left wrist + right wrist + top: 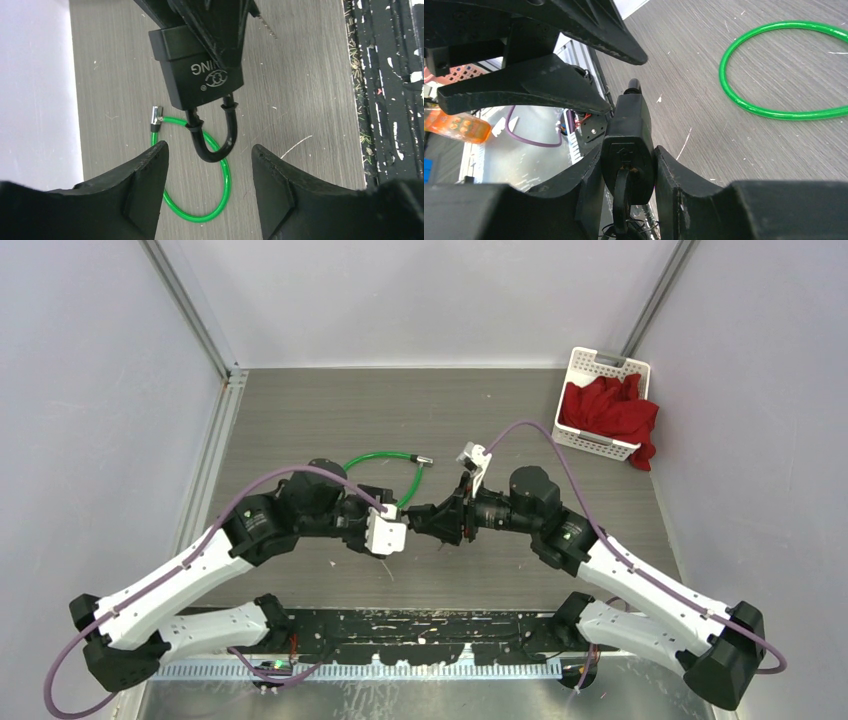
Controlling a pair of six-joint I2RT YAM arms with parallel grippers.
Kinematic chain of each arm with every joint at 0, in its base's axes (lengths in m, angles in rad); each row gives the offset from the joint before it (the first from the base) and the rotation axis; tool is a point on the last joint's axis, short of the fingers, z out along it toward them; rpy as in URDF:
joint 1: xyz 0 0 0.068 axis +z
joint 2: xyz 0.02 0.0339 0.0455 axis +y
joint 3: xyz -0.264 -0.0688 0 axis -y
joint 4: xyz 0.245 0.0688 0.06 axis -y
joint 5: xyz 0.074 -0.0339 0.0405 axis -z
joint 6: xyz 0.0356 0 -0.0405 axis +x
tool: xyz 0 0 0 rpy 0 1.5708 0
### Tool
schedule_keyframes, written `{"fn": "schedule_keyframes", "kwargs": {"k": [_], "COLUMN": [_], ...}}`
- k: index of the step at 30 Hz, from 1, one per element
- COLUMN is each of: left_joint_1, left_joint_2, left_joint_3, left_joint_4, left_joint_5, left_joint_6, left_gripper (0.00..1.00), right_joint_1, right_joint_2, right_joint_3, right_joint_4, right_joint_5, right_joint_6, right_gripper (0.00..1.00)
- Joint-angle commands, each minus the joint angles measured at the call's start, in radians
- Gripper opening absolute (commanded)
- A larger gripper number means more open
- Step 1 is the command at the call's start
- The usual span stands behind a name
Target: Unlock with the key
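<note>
My right gripper (629,156) is shut on the black padlock (630,125), clamping its body from both sides above the table. The key (621,192) sticks in the lock's keyhole, facing the right wrist camera, with a wire ring hanging below it. In the left wrist view the padlock (197,65) points its black shackle (222,145) at my left gripper (209,147). That gripper is open, its fingers either side of the shackle tip without touching it. A green cable (222,195) lies on the table. From above, both grippers meet at the padlock (422,512).
A white basket (603,362) with a red cloth (610,410) stands at the back right. The green cable (378,457) curves behind the left wrist. A black rail (420,625) runs along the near edge. Grey walls close in on both sides.
</note>
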Motion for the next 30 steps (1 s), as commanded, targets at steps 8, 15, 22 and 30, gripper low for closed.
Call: {"fn": "schedule_keyframes", "kwargs": {"k": [8, 15, 22, 30], "left_joint_1": [0.004, 0.004, 0.005, 0.004], "left_joint_2": [0.033, -0.003, -0.076, -0.136], "left_joint_3": [0.033, -0.023, -0.165, -0.326], "left_joint_4": [-0.004, 0.081, 0.287, 0.379], "left_joint_5": [0.034, -0.017, -0.107, -0.111], "left_joint_6": [0.010, 0.104, 0.279, 0.543], "left_gripper": [0.53, 0.28, 0.16, 0.29], "right_joint_1": [-0.008, -0.028, -0.079, -0.166], "right_joint_2": [-0.004, 0.039, 0.080, 0.181], "right_joint_3": [0.046, 0.033, 0.017, -0.015], "right_joint_4": [0.204, 0.258, 0.287, 0.322], "right_joint_5": [-0.038, -0.068, -0.082, -0.128], "right_joint_6": [0.084, 0.222, 0.388, 0.658], "right_gripper": [0.01, 0.01, 0.01, 0.01]}}
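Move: The shackle lies close ahead of the left fingers' grasp, about 2 cm to the right, 1 cm forward and 1 cm below. The padlock body is roughly 6 cm right, 1 cm ahead and 2 cm below; a spare key dangles some 8 cm right, 3 cm back and 4 cm below. The green cable loop lies about 14 cm ahead, 6 cm left and 25 cm below. From the right hand the shackle is about 5 cm left and 1 cm forward, at the same height. Easing down about a centimetre onto the shackle, the left fingers close from well open to nearly shut and pinch the bow. Both hands then go forward, left about 4 cm and right about 2, rolling together some 25 degrees, forward side down, while the right hand keeps its grip on the padlock body and drifts a centimetre left. ##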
